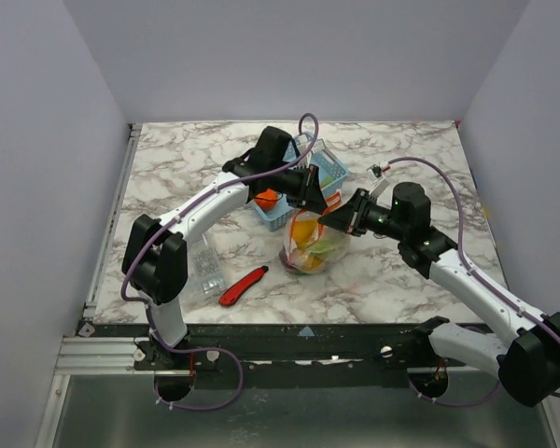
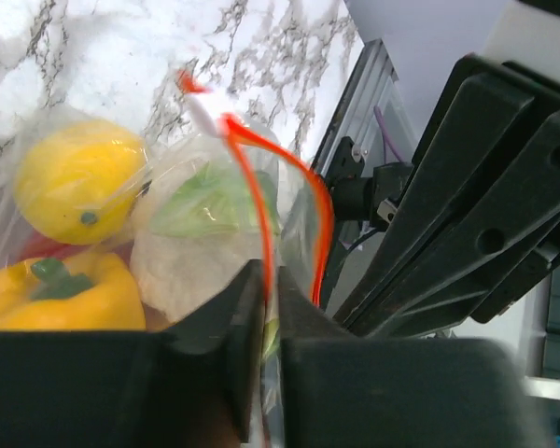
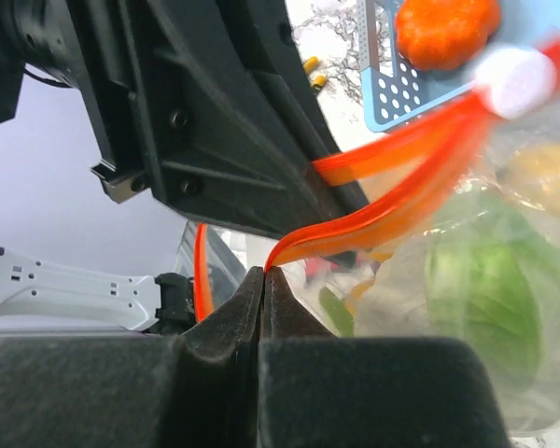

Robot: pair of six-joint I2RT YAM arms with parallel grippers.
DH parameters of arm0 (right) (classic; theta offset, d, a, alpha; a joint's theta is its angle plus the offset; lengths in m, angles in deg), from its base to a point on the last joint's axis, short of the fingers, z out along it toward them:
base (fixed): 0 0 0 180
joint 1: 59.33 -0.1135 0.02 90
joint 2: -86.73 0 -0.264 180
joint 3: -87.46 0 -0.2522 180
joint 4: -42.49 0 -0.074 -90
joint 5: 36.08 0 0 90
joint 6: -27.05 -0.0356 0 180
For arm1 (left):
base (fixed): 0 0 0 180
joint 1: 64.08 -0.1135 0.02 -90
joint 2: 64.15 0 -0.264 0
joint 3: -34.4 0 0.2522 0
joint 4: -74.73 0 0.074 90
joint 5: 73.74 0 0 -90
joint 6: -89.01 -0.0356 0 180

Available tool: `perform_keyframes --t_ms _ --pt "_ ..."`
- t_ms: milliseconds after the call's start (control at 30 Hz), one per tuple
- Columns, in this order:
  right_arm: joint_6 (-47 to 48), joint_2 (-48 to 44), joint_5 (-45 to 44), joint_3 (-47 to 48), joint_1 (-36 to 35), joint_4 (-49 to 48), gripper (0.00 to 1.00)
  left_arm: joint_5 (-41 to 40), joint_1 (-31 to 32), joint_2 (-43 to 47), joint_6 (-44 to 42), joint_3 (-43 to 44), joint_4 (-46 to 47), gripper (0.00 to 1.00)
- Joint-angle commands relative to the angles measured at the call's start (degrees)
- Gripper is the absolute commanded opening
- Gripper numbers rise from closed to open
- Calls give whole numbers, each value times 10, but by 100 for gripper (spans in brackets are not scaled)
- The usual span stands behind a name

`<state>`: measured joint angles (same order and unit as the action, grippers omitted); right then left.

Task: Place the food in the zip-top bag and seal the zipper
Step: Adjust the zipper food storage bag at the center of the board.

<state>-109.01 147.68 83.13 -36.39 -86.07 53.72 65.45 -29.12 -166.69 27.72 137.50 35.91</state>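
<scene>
The clear zip-top bag [image 1: 310, 245] stands at mid-table, lifted by its mouth between both grippers. Inside it is food: a yellow lemon [image 2: 75, 177], a yellow pepper [image 2: 56, 294] and a white and green piece [image 2: 201, 243], seen green [image 3: 485, 299] in the right wrist view. My left gripper [image 2: 269, 280] is opening slightly around one strand of the orange-red zipper [image 2: 252, 177]; a second strand arcs apart to its right. My right gripper [image 3: 264, 275] is shut on the zipper's [image 3: 401, 201] end. A white slider [image 3: 515, 79] sits at the far end. In the top view the left gripper [image 1: 319, 194] and right gripper [image 1: 341, 217] almost meet.
A blue lattice basket [image 1: 294, 191] stands just behind the bag with an orange piece [image 1: 267, 198] in it. A red utility knife [image 1: 244, 286] and a clear ridged box [image 1: 205, 266] lie at the front left, beside the left arm.
</scene>
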Motion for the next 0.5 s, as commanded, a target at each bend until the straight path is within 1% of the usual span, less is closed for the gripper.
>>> perform_keyframes --t_ms 0,33,67,133,233,333,467 --pt "-18 17 3 -26 -2 -83 0 53 -3 25 10 -32 35 26" --pt "-21 20 5 -32 -2 -91 0 53 -4 29 15 -40 44 34" --pt "-22 22 7 -35 -2 -95 0 52 -5 32 18 -46 54 38" --pt "-17 22 4 -39 -2 -93 0 49 -8 42 25 -58 71 43" --pt "-10 15 -4 -41 -2 -84 0 45 -13 53 27 -59 74 49" --pt "-11 15 -2 -45 -2 -89 0 29 -15 57 28 -51 69 58" --pt "-11 20 2 -46 -2 -92 0 -13 -13 57 19 -32 65 62"
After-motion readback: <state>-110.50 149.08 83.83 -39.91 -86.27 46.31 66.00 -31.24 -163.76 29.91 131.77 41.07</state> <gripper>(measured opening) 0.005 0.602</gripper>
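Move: The zip-top bag's orange zipper rim lies at the left fingertips, the bag's middle about 4 cm back, 3 cm left and 10 cm below. From that hand the blue basket stands some 12 cm ahead and 5 cm left, and the red cutter 15 cm back and 21 cm left, both roughly 16 cm down. The right hand pinches the rim, the bag's middle about 2 cm back, 2 cm left and 10 cm below it. Left fingers open around the rim, dipping about 2 cm beside the bag, then rising; right keeps its pinch. ##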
